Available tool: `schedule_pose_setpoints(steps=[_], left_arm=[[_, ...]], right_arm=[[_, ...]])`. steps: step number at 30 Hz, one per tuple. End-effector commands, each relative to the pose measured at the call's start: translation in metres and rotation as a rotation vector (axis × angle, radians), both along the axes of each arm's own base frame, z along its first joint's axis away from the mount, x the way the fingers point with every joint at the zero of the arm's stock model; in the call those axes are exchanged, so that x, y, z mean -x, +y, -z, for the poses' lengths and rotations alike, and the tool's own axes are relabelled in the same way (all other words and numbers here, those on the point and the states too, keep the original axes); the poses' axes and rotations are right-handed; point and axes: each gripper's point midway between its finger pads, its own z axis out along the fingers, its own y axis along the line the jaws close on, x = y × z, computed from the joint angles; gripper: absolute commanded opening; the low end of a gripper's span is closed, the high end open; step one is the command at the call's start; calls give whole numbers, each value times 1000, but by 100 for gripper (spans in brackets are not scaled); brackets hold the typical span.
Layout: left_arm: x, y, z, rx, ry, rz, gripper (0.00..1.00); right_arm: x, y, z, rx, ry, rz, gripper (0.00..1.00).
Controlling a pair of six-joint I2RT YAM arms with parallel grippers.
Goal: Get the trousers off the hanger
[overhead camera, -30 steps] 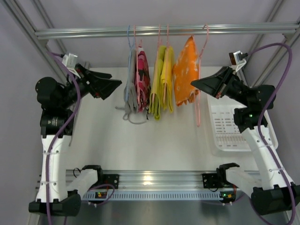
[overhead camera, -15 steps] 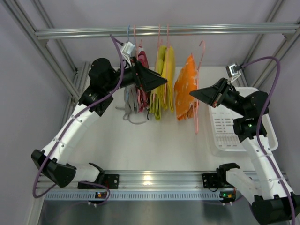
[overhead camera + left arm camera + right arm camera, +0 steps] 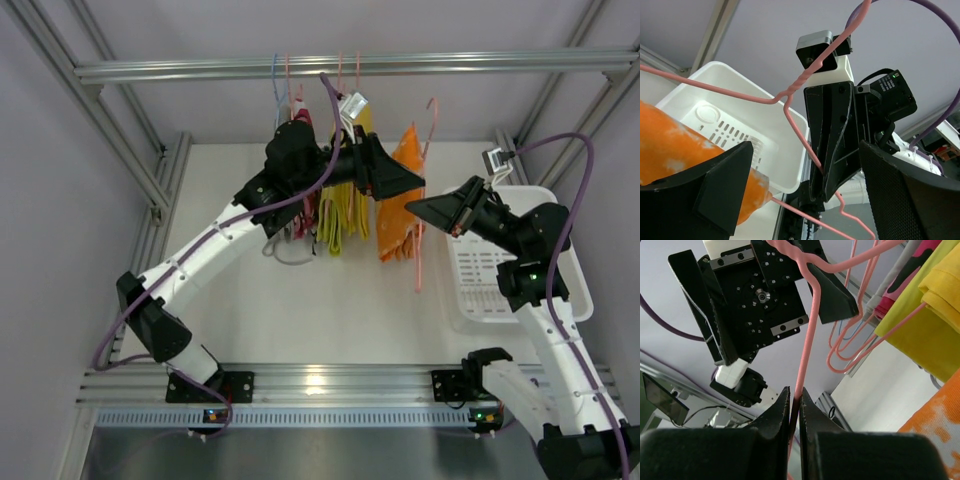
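The orange trousers (image 3: 395, 230) hang folded over the thin pink hanger (image 3: 418, 265), whose hook is below the rail. My right gripper (image 3: 412, 205) is shut on the hanger's side wire (image 3: 807, 340), pinched at the jaw tips (image 3: 795, 396). My left gripper (image 3: 410, 180) has reached across in front of the trousers' upper part and stands open. In the left wrist view the trousers (image 3: 675, 150) lie beside its left finger (image 3: 725, 185). The hanger wire (image 3: 740, 93) and the right gripper's tips (image 3: 832, 150) show between the open fingers.
A white slotted basket (image 3: 500, 290) sits on the table at the right, under the right arm. Yellow-green garments (image 3: 340, 225) and other clothes on hangers hang from the metal rail (image 3: 200, 70) just left of the trousers. Frame posts stand at both sides.
My left arm swung from the far left across to the trousers. The right gripper, still shut on the hanger, has brought it down.
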Motion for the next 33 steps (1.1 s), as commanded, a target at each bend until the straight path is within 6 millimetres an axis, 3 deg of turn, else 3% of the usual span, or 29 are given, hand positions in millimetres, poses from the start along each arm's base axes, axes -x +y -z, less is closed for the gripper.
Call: schedule_pose_setpoints(steps=[1, 3, 8, 17, 20, 24, 26, 29, 30, 33], left_arm=[[2, -8, -32, 80, -43, -9, 90], [-4, -14, -32, 90, -23, -16, 88], [-10, -24, -33, 110, 2, -4, 71], [8, -41, -42, 157, 31, 89, 51], [10, -41, -43, 166, 51, 99, 38], [14, -37, -45, 169, 72, 108, 5], [18, -31, -49, 180, 83, 115, 0], [23, -18, -53, 194, 109, 125, 0], [21, -14, -52, 192, 117, 122, 0], [27, -1, -63, 206, 90, 128, 0]], right_arm=[[27, -4, -53, -28, -333, 28, 0], [30, -2, -55, -32, -339, 19, 0], [30, 0, -54, -34, -335, 14, 0], [26, 5, -51, -37, -326, 3, 0], [26, 6, -50, -37, -325, 2, 0], [23, 5, -47, -24, -325, 17, 0], [22, 4, -44, -23, -321, 25, 0], [22, 3, -38, 0, -317, 37, 23], [22, 2, -37, 23, -344, 53, 46], [19, -6, -32, 110, -369, 136, 69]])
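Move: The hanger's twisted neck is about 4 cm to the right of my open left hand, nearly level with it. My right fingers, already shut on the hanger wire, have that neck straight above them, some 5 cm up and 3 cm ahead. From the left hand, the orange trousers hang roughly 12 cm below, 3 cm ahead and 3 cm right. The yellow trousers hang about 9 cm to its left, 8 cm ahead and 8 cm lower. I slide my left hand about 4 cm to the right onto the hanger's neck and shut its fingers there, pinching the pink wire just above my right grip, then sink about 2 cm while rolling some 15 degrees, forward side down. My right hand keeps its hold almost in place until the left has closed, then opens its fingers around the wire and begins to tilt upward. ##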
